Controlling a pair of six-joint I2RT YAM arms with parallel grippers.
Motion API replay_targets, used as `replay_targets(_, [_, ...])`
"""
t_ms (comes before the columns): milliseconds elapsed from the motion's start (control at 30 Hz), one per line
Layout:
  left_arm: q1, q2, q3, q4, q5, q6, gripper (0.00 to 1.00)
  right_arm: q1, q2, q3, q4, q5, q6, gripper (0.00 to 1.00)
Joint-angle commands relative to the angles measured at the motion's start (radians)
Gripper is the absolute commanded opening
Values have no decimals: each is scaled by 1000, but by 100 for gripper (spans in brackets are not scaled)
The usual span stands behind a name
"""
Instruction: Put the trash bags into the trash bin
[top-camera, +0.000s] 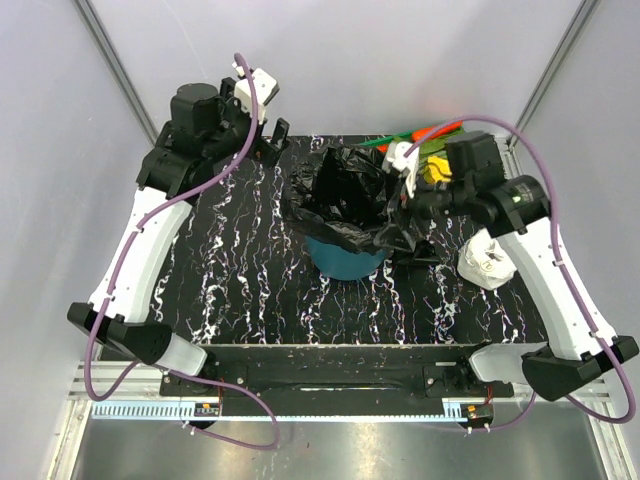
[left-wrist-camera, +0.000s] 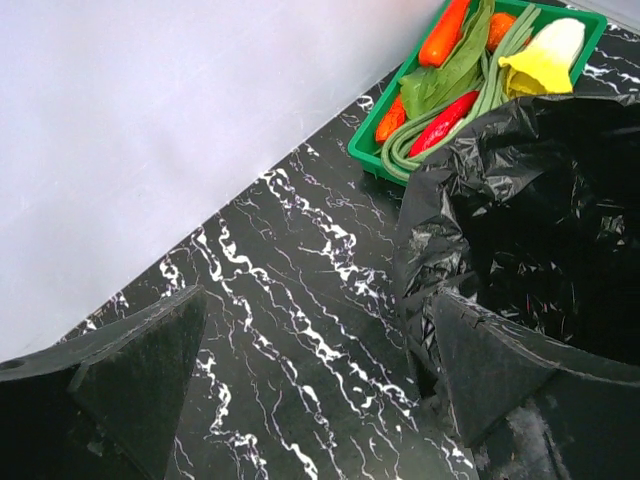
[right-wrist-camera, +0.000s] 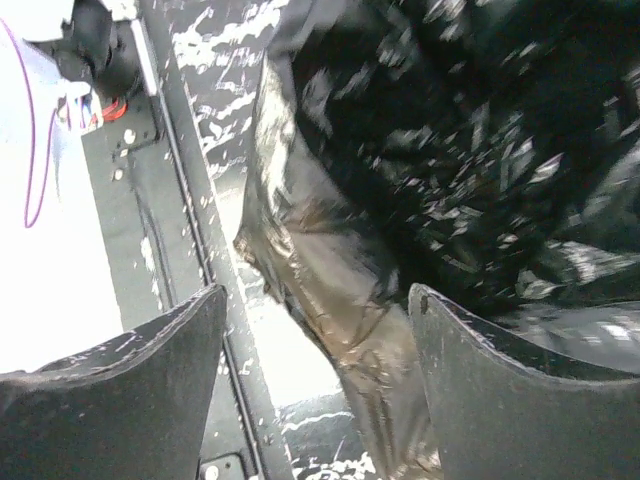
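Observation:
A glossy black trash bag (top-camera: 345, 190) is draped over the mouth of the teal trash bin (top-camera: 345, 262) at the middle of the table, bunched high above the rim. My right gripper (top-camera: 408, 205) is at the bag's right side. In the right wrist view it (right-wrist-camera: 315, 370) stands open, with a hanging fold of the bag's film (right-wrist-camera: 360, 300) between the fingers, nearer the right finger (right-wrist-camera: 520, 390). My left gripper (top-camera: 272, 145) is at the far left, apart from the bag. In the left wrist view it (left-wrist-camera: 315, 370) is open over bare table, with the bag (left-wrist-camera: 540, 220) by its right finger.
A shallow green tray (left-wrist-camera: 372, 150) of vegetables sits at the back right, just behind the bin and also seen from above (top-camera: 452, 127). A white wrinkly wad (top-camera: 487, 262) lies right of the bin under the right arm. Grey walls close in the table at back and sides.

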Motion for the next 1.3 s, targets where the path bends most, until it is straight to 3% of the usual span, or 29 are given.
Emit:
replay_targets(0, [18,-54,-42,27,77,-24,99,38,-71,-149,6,34,-83,77])
replay_targets(200, [22,-62,-68,33,76,-18,99,45,-116,-234,23,77,-102,58])
replay_targets(600, [24,-45,-80,32,125,-9,99,61,-148,-298,30,115,-108,4])
replay_targets(900, [25,-47,-71,-7,299,42,99,70,-171,-409,70,103,-92,0])
replay_targets(1100, [22,-56,-78,-106,491,144,99,79,-166,-467,102,141,-88,0])
replay_targets(1267, [22,-84,-150,-149,505,216,99,82,-146,-519,184,221,-53,0])
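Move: The trash bag's near right rim, draped over the bin, is the right hand's target: about 3 cm back, 1 cm right and 7 cm below. From that hand the trash bin stands some 9 cm left and 6 cm ahead, the crumpled black bag about 7 cm right and 2 cm ahead, and the white bundle roughly 23 cm right, level with it. The bag's left rim lies about 9 cm back, 3 cm right and 12 cm below the left hand. The bag's near right rim is pinched by the right hand, which sinks some 7 cm onto it with open fingers, easing back and slightly right, shuts them fully, then keeps its hold while drawing the plastic down about 6 cm more. The empty left hand stays wide open, pauses, then moves back, down and right towards the left rim, turning about 25 degrees clockwise. ##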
